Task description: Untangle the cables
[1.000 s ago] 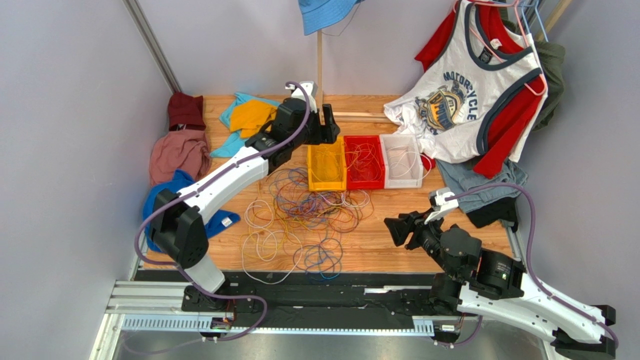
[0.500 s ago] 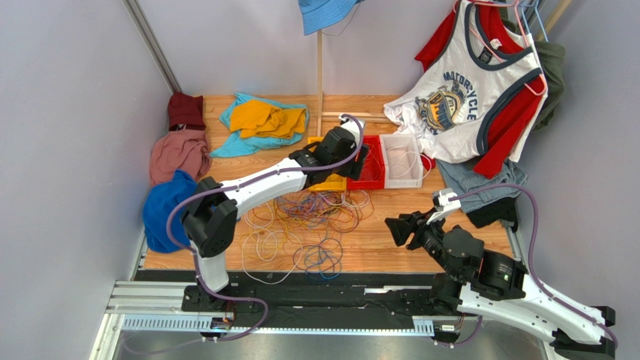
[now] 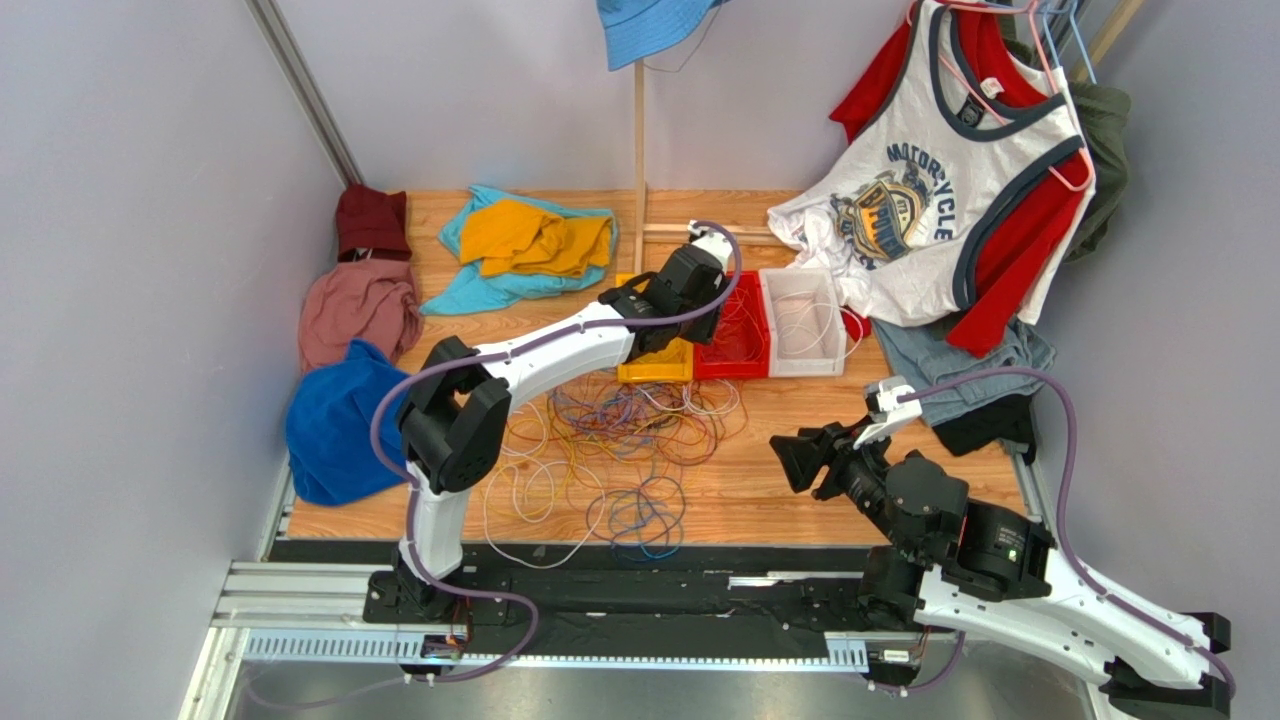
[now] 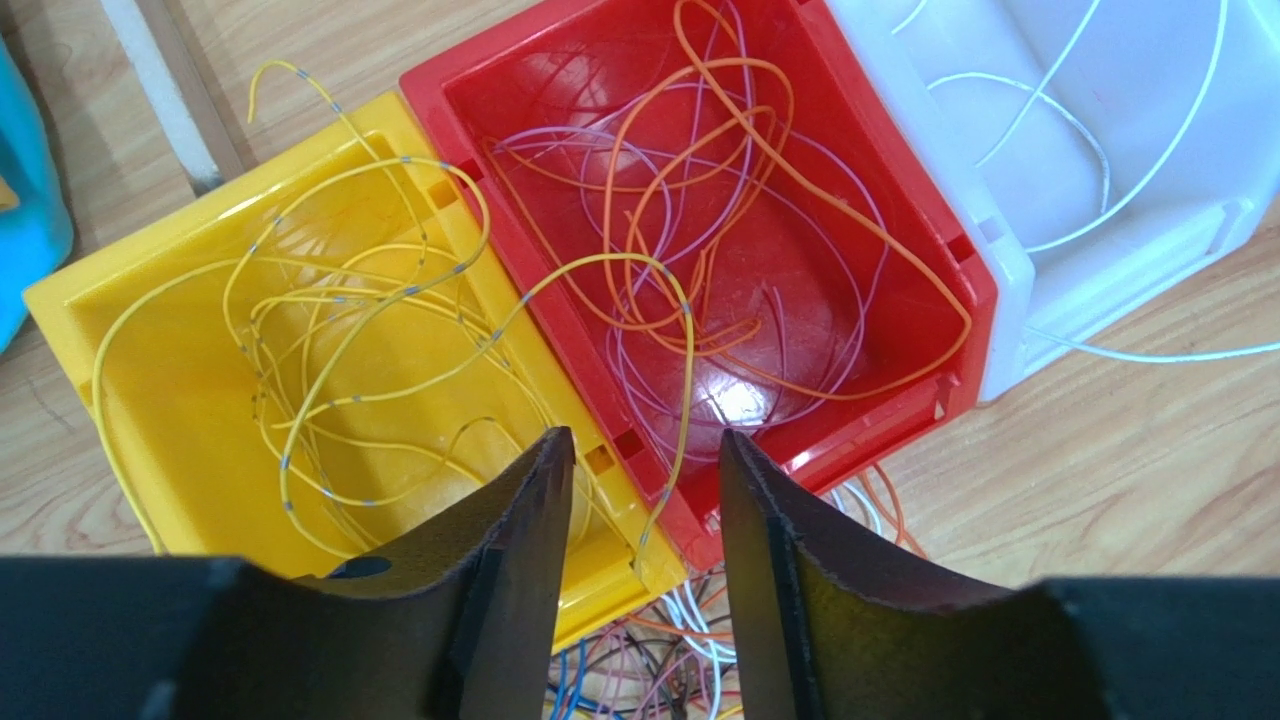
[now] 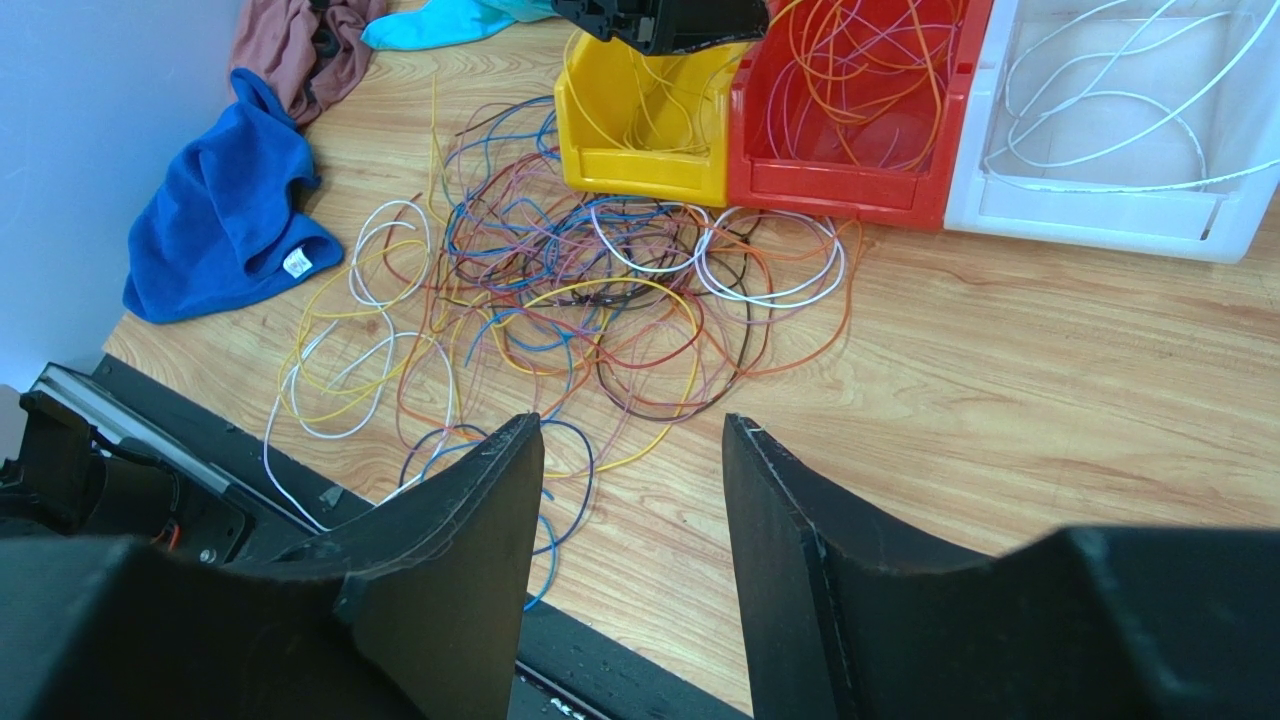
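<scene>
A tangle of thin coloured cables (image 3: 616,435) lies on the wooden table in front of three bins: yellow (image 3: 661,365), red (image 3: 747,342) and white (image 3: 804,318). My left gripper (image 3: 718,308) hovers over the seam between the yellow bin (image 4: 166,435) and the red bin (image 4: 962,300). It (image 4: 646,438) is open, and a yellow cable (image 4: 690,360) draped over both rims passes loosely between the fingers, unclamped. Orange and purple cables lie in the red bin, white ones in the white bin (image 4: 1142,195). My right gripper (image 3: 796,458) hangs open and empty right of the tangle (image 5: 571,300); in its wrist view wood and some cables on the table show between its fingers.
Clothes ring the table: a blue cloth (image 3: 331,428), a pink one (image 3: 353,308), a maroon one (image 3: 371,221), and teal and orange ones (image 3: 526,243). A hanging shirt (image 3: 947,195) and grey garments (image 3: 962,375) are at the right. A wooden pole (image 3: 639,143) stands behind the bins.
My left arm swung right, from behind the yellow bin to over the yellow and red bins, and its jaws have narrowed. The right arm has not moved.
</scene>
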Robot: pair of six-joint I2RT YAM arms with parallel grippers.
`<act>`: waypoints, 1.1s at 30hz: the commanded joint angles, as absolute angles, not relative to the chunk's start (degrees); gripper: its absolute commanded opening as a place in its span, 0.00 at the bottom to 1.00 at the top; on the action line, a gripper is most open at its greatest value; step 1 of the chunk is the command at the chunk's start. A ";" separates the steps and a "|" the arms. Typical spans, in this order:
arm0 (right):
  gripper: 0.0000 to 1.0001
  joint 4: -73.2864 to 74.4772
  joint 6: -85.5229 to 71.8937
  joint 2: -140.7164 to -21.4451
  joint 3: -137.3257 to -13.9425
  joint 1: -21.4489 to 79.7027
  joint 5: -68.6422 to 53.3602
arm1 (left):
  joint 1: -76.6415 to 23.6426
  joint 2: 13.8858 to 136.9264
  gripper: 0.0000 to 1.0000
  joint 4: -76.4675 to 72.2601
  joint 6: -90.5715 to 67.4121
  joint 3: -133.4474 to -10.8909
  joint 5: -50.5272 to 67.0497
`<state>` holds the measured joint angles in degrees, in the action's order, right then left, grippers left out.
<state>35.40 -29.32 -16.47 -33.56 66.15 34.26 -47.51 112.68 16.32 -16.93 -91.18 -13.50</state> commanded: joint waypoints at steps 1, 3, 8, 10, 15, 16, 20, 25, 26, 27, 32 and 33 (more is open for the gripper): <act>0.51 34.19 -29.53 -16.43 -33.22 66.27 35.07 | -47.64 114.43 0.48 16.52 -15.91 -93.60 -13.98; 0.51 34.02 -29.45 -16.61 -33.13 66.27 34.98 | -47.64 114.61 0.47 16.61 -15.82 -93.60 -13.97; 0.51 33.93 -29.62 -16.70 -32.96 66.36 34.89 | -47.64 114.96 0.47 16.70 -15.82 -93.60 -13.89; 0.51 33.93 -29.53 -16.70 -32.96 66.27 34.89 | -47.64 115.14 0.41 16.70 -15.82 -93.60 -13.80; 0.51 34.19 -29.71 -16.61 -32.96 66.27 34.98 | -47.64 113.39 0.00 16.70 -16.78 -92.46 -15.55; 0.51 34.19 -29.79 -16.61 -32.96 66.27 34.98 | -47.64 112.60 0.00 16.35 -16.96 -91.24 -17.12; 0.51 34.10 -29.88 -16.44 -32.96 66.27 34.80 | -47.20 106.62 0.00 13.72 -18.54 -86.41 -20.12; 0.51 34.19 -30.15 -16.00 -32.78 66.27 34.63 | -44.65 100.99 0.00 13.89 -24.68 -79.65 -21.53; 0.51 34.28 -30.23 -15.82 -32.70 66.27 34.63 | -43.60 100.55 0.00 13.28 -26.96 -78.24 -21.10; 0.51 34.28 -30.23 -15.65 -32.70 66.36 34.54 | -43.07 100.46 0.00 12.58 -27.68 -76.92 -20.57; 0.51 34.54 -30.41 -15.56 -32.78 66.27 34.37 | -41.66 104.67 0.00 13.44 -28.74 -77.51 -19.95; 0.51 34.54 -30.50 -15.47 -32.78 66.36 34.28 | -41.49 106.68 0.00 13.97 -28.65 -78.30 -19.86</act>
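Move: The yellow cable's stray loop, hanging over from the yellow bin into the red one, is right at the left hand's half-open fingertips, about 2 cm below. The yellow bin's middle lies some 4 cm ahead and 8 cm left of the left hand, the red bin's 4 cm ahead and 5 cm right, both roughly 8 cm lower; the cable tangle is about 11 cm back and 10 cm left. From the right hand, the loop is about 18 cm ahead and 12 cm left. The left fingers close on the stray yellow loop after sinking about 2 cm to it at the wall between the red and yellow bins. Keeping it pinched, the hand rises a little and swings some 8 cm left, from the red bin's edge to over the yellow bin, dipping slightly at the end while the wrist turns about 15 degrees counter-clockwise. ##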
